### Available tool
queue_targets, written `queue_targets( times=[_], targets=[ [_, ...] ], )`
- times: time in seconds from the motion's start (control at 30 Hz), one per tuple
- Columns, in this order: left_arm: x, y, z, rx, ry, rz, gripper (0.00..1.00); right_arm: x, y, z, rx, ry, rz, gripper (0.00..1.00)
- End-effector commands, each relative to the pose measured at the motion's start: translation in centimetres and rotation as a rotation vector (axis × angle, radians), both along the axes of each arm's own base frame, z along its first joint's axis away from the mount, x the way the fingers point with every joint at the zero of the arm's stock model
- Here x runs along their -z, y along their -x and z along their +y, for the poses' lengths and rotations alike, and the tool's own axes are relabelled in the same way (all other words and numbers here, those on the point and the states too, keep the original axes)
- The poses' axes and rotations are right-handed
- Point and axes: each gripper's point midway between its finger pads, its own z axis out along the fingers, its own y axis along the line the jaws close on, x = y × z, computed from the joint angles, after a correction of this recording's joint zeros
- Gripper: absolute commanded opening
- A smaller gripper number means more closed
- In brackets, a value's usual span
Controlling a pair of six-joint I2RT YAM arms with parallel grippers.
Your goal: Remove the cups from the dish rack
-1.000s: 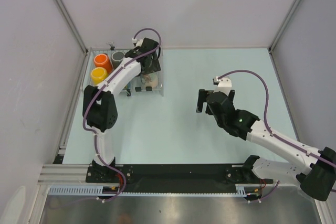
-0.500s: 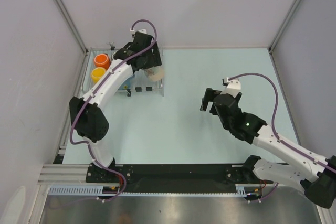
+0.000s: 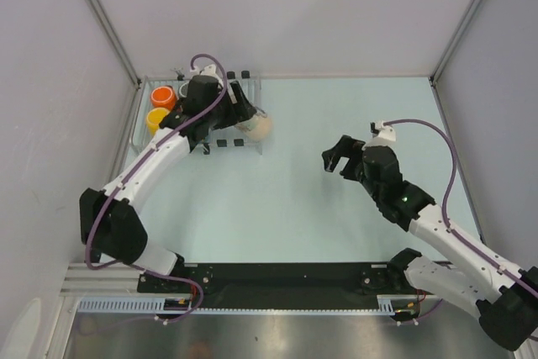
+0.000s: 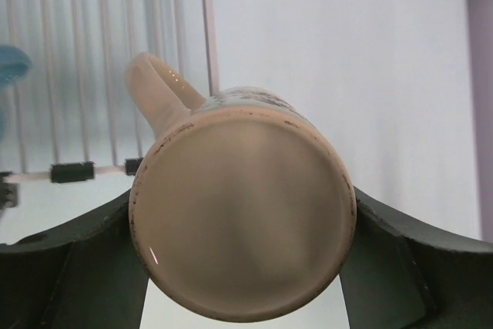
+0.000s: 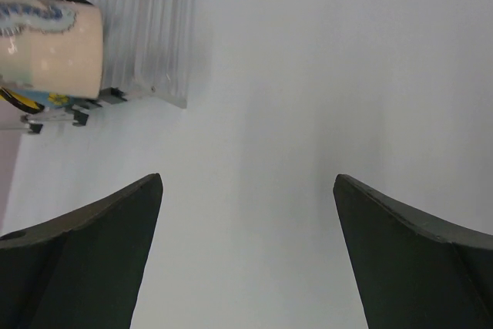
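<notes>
My left gripper (image 3: 249, 120) is shut on the cream mug (image 3: 256, 126) and holds it in the air over the right end of the clear dish rack (image 3: 220, 142). In the left wrist view the mug's base (image 4: 243, 213) faces the camera between my two fingers, its handle (image 4: 154, 90) up and left. The orange mug (image 3: 164, 95) and the yellow mug (image 3: 156, 118) stand at the rack's left end. A light blue mug (image 4: 9, 63) shows at the left edge of the left wrist view. The dark grey mug is hidden by my arm. My right gripper (image 3: 338, 155) is open and empty over the table's middle right; its wrist view also shows the cream mug (image 5: 50, 44) and the rack (image 5: 146, 32).
Grey walls and metal frame posts close the table (image 3: 336, 224) on the left, back and right. The rack stands against the back left corner. The black base rail (image 3: 277, 275) runs along the near edge.
My left gripper has lifted the cream mug out of the rack and swung it to the right. My right gripper has drifted slightly right and stays open.
</notes>
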Motion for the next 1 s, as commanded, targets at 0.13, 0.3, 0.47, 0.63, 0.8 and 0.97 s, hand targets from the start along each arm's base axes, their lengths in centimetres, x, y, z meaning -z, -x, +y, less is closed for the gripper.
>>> queue_targets(
  times=[0.13,0.3,0.47,0.63,0.8,0.97],
  targets=[
    [-9.8,3.5,-3.2,0.228,0.494,-0.355,0.01,-6.0,-0.6,2.8,-0.222,-0.455,-0.099,1.00],
    [-11.0,5.9,-4.4,0.337,0.638,-0.394,0.00,-7.9,0.1,4.3,-0.400,-0.687,-0.132,1.00],
    [-10.6,8.7,-5.5,0.456,0.764,-0.379,0.00,-10.2,1.7,5.3,-0.536,-0.799,-0.226,1.00],
    [-9.5,10.3,-5.8,0.515,0.829,-0.373,0.00,-10.7,2.1,6.1,-0.593,-0.810,-0.238,1.00],
    [-8.7,11.5,-6.1,0.553,0.891,-0.353,0.00,-12.1,2.7,7.3,-0.670,-0.781,-0.293,1.00],
    [-9.1,12.3,-6.4,0.582,0.895,-0.360,0.00,-11.7,2.2,8.9,-0.704,-0.774,-0.258,1.00]
  ],
)
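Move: The left hand already grips the patterned cup, clear of the rack floor; the open right gripper waits about 22 cm to its right, 12 cm nearer the base and a little lower. The dish rack's middle lies some 13 cm left of the left hand and 20 cm below, the blue cup in it about 13 cm left, level ahead and 15 cm down. From the right hand the patterned cup is some 20 cm left, 9 cm ahead and slightly higher. Left hand carries the held cup about 12 cm back-right, rolling, towards the open right hand, which rises leftward. ##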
